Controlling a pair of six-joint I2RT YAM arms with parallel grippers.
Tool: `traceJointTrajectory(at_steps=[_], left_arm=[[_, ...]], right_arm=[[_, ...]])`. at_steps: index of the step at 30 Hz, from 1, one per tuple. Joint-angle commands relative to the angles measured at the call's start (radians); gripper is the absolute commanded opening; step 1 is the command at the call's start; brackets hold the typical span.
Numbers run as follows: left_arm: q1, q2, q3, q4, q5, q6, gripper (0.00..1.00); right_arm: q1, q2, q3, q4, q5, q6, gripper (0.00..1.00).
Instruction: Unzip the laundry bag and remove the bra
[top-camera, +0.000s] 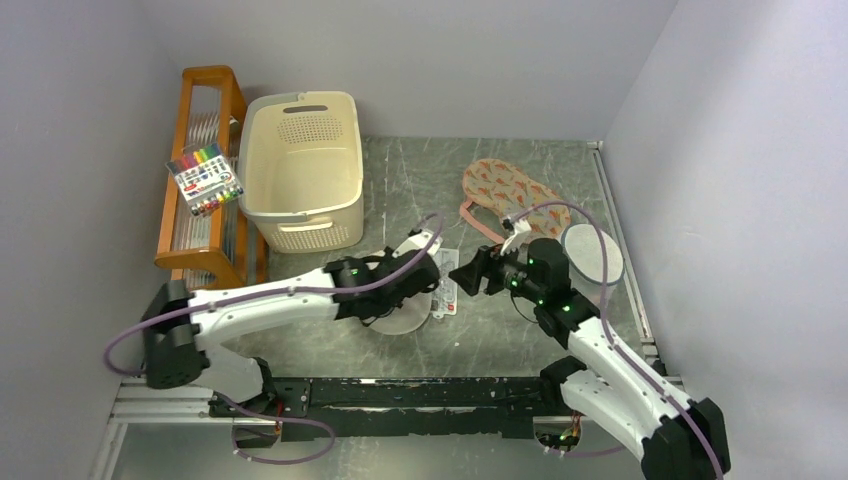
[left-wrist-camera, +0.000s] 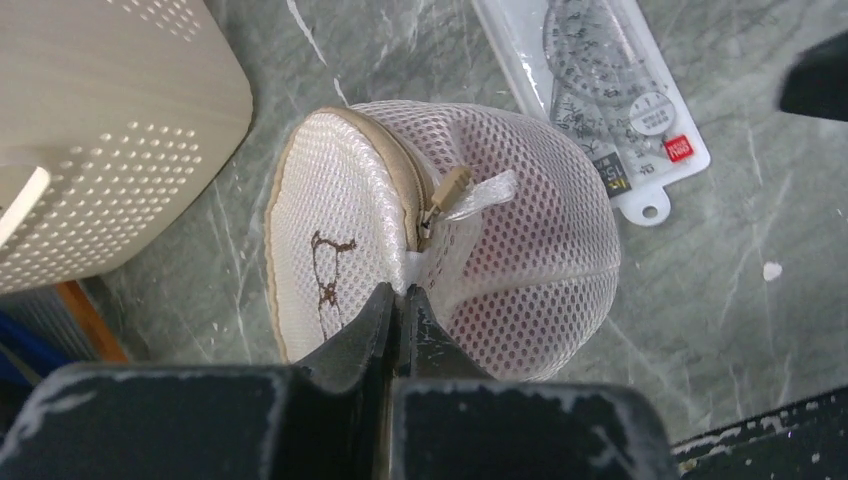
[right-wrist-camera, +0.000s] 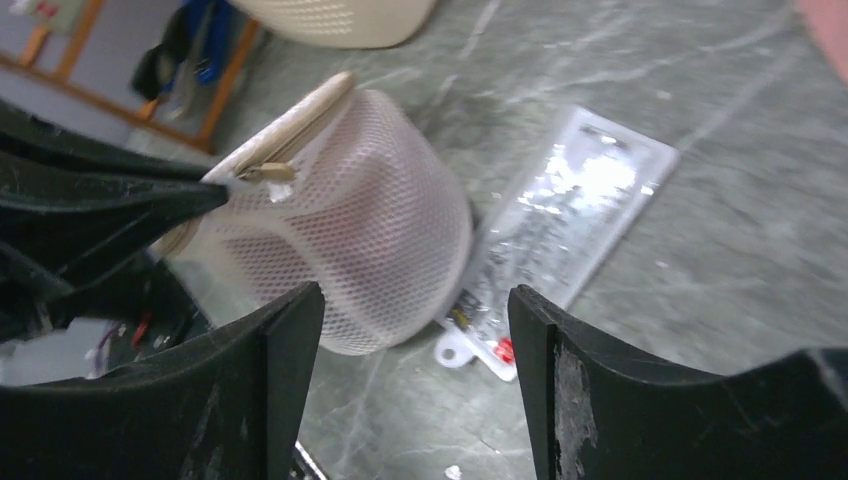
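The laundry bag is a cream mesh pouch standing on edge, with a tan zip rim and a black squiggle on its flat face. Pink fabric, likely the bra, shows through the mesh. My left gripper is shut on the bag's mesh at the rim, just below the tan zip pull. In the top view the left gripper is over the bag. My right gripper is open and empty, to the right of the bag and apart from it; it also shows in the top view.
A clear geometry-set pack lies flat just right of the bag. A cream perforated basket stands at the back left beside a wooden rack with a marker pack. A patterned mitt and a whiter mesh bag lie at the right.
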Motion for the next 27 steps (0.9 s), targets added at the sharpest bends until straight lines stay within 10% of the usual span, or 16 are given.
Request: traceJointTrajectory(at_steps=[1, 11, 27], left_arm=[[-0.002, -0.141, -0.124, 0.222, 0.089, 0.188, 0.07], [0.001, -0.209, -0.169, 0.262, 0.187, 0.235, 0.07], [0.002, -0.197, -0.174, 0.278, 0.223, 0.224, 0.07]], right_arm=[[-0.002, 0.086, 0.000, 0.235, -0.298, -0.055, 0.67], [0.013, 0.347, 0.103, 0.480, -0.583, 0.006, 0.55], [0.101, 0.495, 0.126, 0.552, -0.582, 0.015, 0.22]])
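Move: The zip pull stands out from the rim of the laundry bag about 11 cm to the right hand's left, level with it fore and aft and in height; from the left hand, already pinching the rim, it is some 2 cm ahead and 2 cm right. The bag's middle is around 12 cm left of the right hand, 1 cm back and 5 cm below. The flat card pack lies roughly 3 cm ahead, 4 cm left and 9 cm below the right hand. The zip pull is what the right hand goes for: it swings left about 10 cm and slightly back, rising then dipping a little, turning some 35 degrees counter-clockwise while its fingers narrow from wide to nearly shut on either side of the pull. The left hand keeps its pinch on the rim, drawing back about 2 cm and turning clockwise as it lifts slightly. ##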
